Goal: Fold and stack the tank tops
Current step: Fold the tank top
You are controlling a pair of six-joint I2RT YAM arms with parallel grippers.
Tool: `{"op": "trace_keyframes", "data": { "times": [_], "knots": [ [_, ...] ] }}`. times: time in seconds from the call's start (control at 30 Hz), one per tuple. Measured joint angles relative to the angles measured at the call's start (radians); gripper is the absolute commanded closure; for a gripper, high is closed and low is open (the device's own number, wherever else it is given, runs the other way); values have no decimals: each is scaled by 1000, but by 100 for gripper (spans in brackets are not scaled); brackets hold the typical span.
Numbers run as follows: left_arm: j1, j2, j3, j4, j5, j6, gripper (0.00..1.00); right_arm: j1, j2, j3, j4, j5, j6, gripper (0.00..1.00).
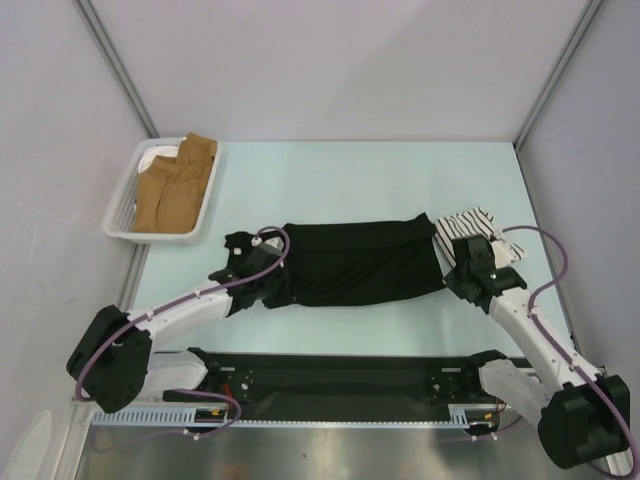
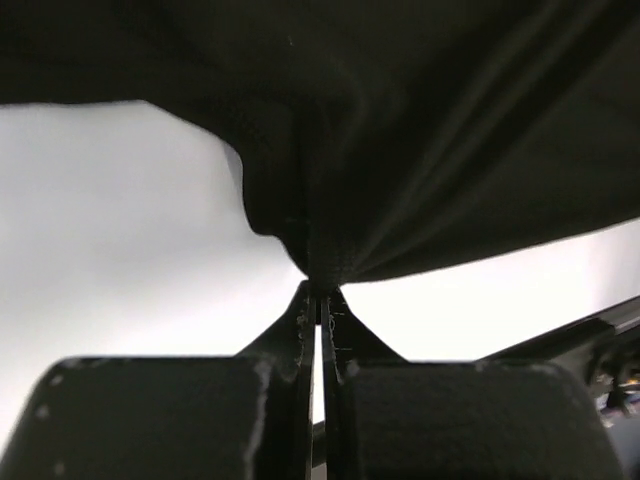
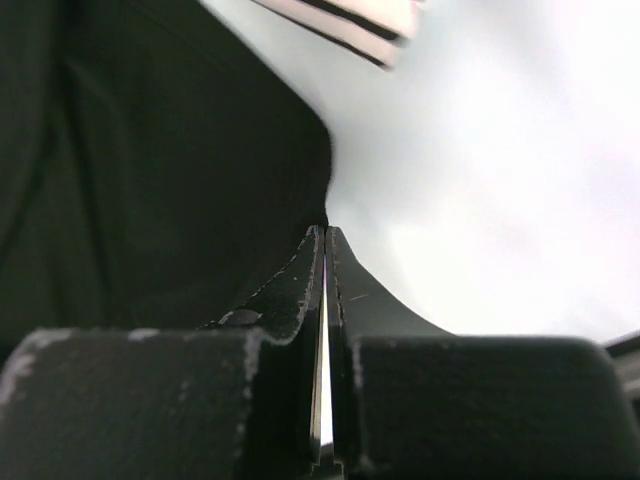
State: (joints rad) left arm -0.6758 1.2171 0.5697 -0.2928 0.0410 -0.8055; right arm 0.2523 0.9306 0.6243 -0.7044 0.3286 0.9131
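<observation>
The black tank top [image 1: 360, 262] lies spread across the middle of the table. My left gripper [image 1: 272, 282] is at its left end, and in the left wrist view [image 2: 322, 288] the jaws are shut on a pinched fold of the black cloth [image 2: 400, 120]. My right gripper [image 1: 456, 268] is at the top's right end. In the right wrist view [image 3: 326, 230] the jaws are shut with the edge of the black cloth [image 3: 150, 180] meeting their tips. The striped tank top [image 1: 472, 222] lies bunched behind the right gripper, and a corner of it shows in the right wrist view [image 3: 350, 22].
A white basket [image 1: 118, 215] with brown clothes [image 1: 172, 190] stands at the far left. A black rail [image 1: 340, 375] runs along the near edge between the arm bases. Grey walls close in the table on three sides.
</observation>
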Motion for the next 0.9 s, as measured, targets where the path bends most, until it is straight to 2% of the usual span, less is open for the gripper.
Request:
{"op": "trace_keyframes", "data": {
  "times": [0.17,0.5,0.73,0.9],
  "knots": [
    [89,79,81,-8,93,50,100,0,125,83,68,4,-35,100],
    [198,222,269,-19,230,105,100,-23,369,239,166,7,-69,100],
    [299,291,301,-28,281,127,100,-56,487,325,201,8,-77,100],
    [330,322,304,-32,298,136,100,-66,550,354,230,8,-77,100]
  ]
}}
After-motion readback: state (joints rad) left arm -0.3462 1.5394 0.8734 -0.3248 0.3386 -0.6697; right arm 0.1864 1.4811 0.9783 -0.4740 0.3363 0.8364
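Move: The black tank top lies crosswise, its near side already pinched and lifted in both hands. Its far edge is about 19 cm straight ahead of the left hand and 3 cm below; that edge's right end is about 18 cm ahead and 5 cm left of the right hand, 3 cm lower. The strap end lies some 13 cm left and 11 cm ahead of the left hand; the folded striped tank top is about 13 cm ahead and 8 cm right of the right hand. The black tank top's near side is carried forward over its own body towards the far edge, both grippers staying shut on the cloth. The right hand goes about 13 cm, nearly level; the left goes forward some 9.5 cm, arching up and then partly sinking again, its wrist tilting slightly. ##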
